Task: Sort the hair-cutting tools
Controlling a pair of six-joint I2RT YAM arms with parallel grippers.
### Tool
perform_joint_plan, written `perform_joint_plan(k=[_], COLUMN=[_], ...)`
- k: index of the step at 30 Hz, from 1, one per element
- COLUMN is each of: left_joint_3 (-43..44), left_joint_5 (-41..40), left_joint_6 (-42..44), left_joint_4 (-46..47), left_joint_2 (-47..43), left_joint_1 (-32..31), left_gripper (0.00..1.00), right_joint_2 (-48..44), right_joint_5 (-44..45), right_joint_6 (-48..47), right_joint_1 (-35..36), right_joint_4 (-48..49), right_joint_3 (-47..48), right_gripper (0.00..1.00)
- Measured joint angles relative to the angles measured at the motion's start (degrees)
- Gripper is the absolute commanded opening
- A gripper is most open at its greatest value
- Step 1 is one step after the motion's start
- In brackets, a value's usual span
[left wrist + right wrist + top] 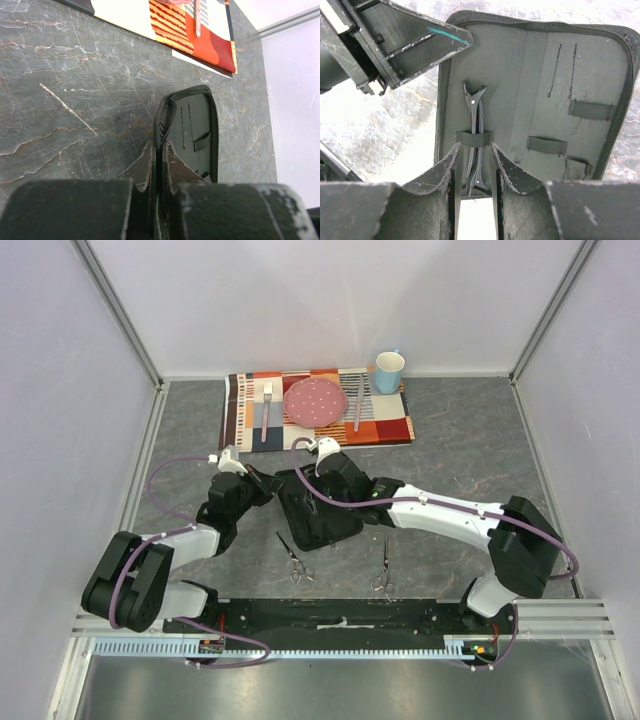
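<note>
A black zip case (545, 80) lies open on the table, also seen from above (322, 523). Two black hair clips (474, 112) are tucked under an elastic strap (474, 138) on its inner left panel. My right gripper (474, 152) hangs open over them, one finger on each side of the clips with a gap to both. My left gripper (161, 152) is shut on the case's zipper rim (161, 117), holding that side up. Two silver scissors lie on the table in front of the case, one to the left (293, 558) and one to the right (384, 565).
A striped placemat (390, 425) at the back carries a pink plate (315, 400), a fork (266, 405) and a knife (357, 405), with a blue cup (389, 370) at its corner. White walls close in the table on three sides.
</note>
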Motion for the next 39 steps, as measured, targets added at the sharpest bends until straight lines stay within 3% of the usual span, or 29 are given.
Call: perform_joint_plan(k=[4, 10, 39], left_joint_3=[0.0, 0.4, 1.5], left_joint_5=[0.2, 0.2, 0.3], left_joint_6=[0.0, 0.1, 0.5], left_joint_4=[-0.1, -1.4, -3.1], left_joint_2=[0.0, -0.6, -1.3], left_joint_1=[0.0, 0.0, 0.0], left_gripper=[0.02, 0.02, 0.02], right_joint_2=[-2.5, -2.6, 2.6], right_joint_5=[0.3, 0.4, -1.9], right_joint_6=[0.4, 1.2, 5.6], right_joint_1=[0.7, 2.7, 5.9], right_joint_4=[0.0, -1.5, 2.4], right_joint_3=[-2.7, -6.3, -10.4], right_gripper=[0.31, 0.0, 0.0])
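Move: The right hand hovers over the case, and its aim is the near fork end of the black clips tucked under the strap: about 7 cm back, 1 cm right and 9 cm below. The strap across them lies some 2 cm back and 8 cm below. The left gripper's grip on the case corner is about 6 cm ahead, 7 cm left and 6 cm down; the silver scissors are 15 cm back, 4 cm left and 16 cm down. From the left hand, that fork end is about 13 cm back, 8 cm right and 3 cm lower. Bring the empty right gripper back about 7 cm and down some 8 cm, veering slightly right at first, to the near fork end of the black clips. Shut the fingers fully on the way and tip them about 10 degrees further down, so the closed tips arrive at the fork. Keep the left gripper still, pinching the case corner. ##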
